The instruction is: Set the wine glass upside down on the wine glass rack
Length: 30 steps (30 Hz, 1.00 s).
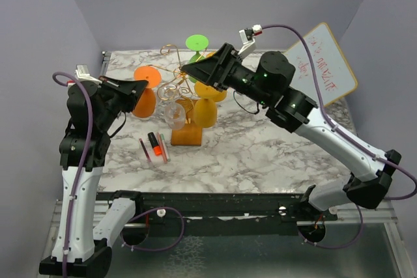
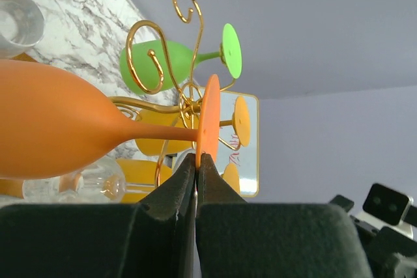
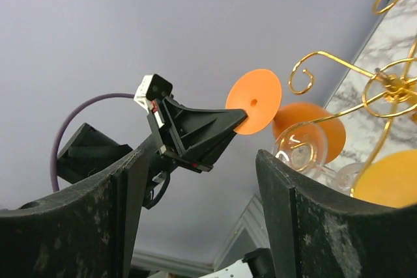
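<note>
An orange wine glass hangs upside down at the left side of the wine glass rack [image 1: 174, 84], its bowl [image 1: 144, 103] low and its round foot [image 1: 147, 76] on top. My left gripper [image 1: 143, 86] is shut on the rim of that foot [image 2: 210, 118], with the bowl [image 2: 52, 128] stretching away to the left in the left wrist view. Near the top of the rack's gold wire arms [image 3: 384, 86], my right gripper [image 1: 186, 68] is open with nothing between its fingers [image 3: 293, 206]. In the right wrist view, the orange foot [image 3: 254, 101] sits in the left gripper [image 3: 202, 131].
Two yellow glasses [image 1: 205, 112], a green glass [image 1: 197, 42] and a clear glass [image 1: 174, 115] hang on the rack above its wooden base [image 1: 187, 136]. Markers [image 1: 155, 148] lie left of the base. A whiteboard [image 1: 326, 63] leans at the back right.
</note>
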Each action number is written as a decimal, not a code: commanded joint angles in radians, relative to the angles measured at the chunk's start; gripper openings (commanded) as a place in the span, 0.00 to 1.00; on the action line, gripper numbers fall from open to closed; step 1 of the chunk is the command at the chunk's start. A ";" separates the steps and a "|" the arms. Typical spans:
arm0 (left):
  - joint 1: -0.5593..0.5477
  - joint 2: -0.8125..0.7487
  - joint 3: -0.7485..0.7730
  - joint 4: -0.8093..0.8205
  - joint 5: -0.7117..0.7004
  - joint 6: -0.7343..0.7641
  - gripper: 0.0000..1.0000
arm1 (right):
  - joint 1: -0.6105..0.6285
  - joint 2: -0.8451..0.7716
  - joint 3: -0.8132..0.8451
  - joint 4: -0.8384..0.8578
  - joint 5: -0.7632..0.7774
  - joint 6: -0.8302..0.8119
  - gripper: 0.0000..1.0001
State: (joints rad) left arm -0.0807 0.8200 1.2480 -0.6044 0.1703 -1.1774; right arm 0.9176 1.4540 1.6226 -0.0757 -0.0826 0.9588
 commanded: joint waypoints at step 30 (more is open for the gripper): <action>-0.001 0.196 -0.007 0.259 -0.056 -0.077 0.00 | 0.007 -0.443 -0.370 -0.044 0.359 -0.097 0.70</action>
State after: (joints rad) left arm -0.0807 1.0420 1.2327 -0.3962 0.2321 -1.2598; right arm 0.9173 1.0302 1.2625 -0.1036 0.2359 0.8703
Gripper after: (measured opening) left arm 0.006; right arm 0.702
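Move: The left hand holds the upside-down orange glass by its foot; the rack's free left hook lies about 8 cm ahead, 2 cm right and 3 cm lower. The rack's hub is some 11 cm right, 6 cm ahead and 4 cm below; the hanging clear glass is 8 cm right, level fore-and-aft, 9 cm below. From the empty right hand the hook is roughly 14 cm left, 8 cm ahead and 10 cm down. Left hand, still pinching the foot, carries the orange glass 7 cm forward towards the hook; right withdraws 12 cm rightward. ##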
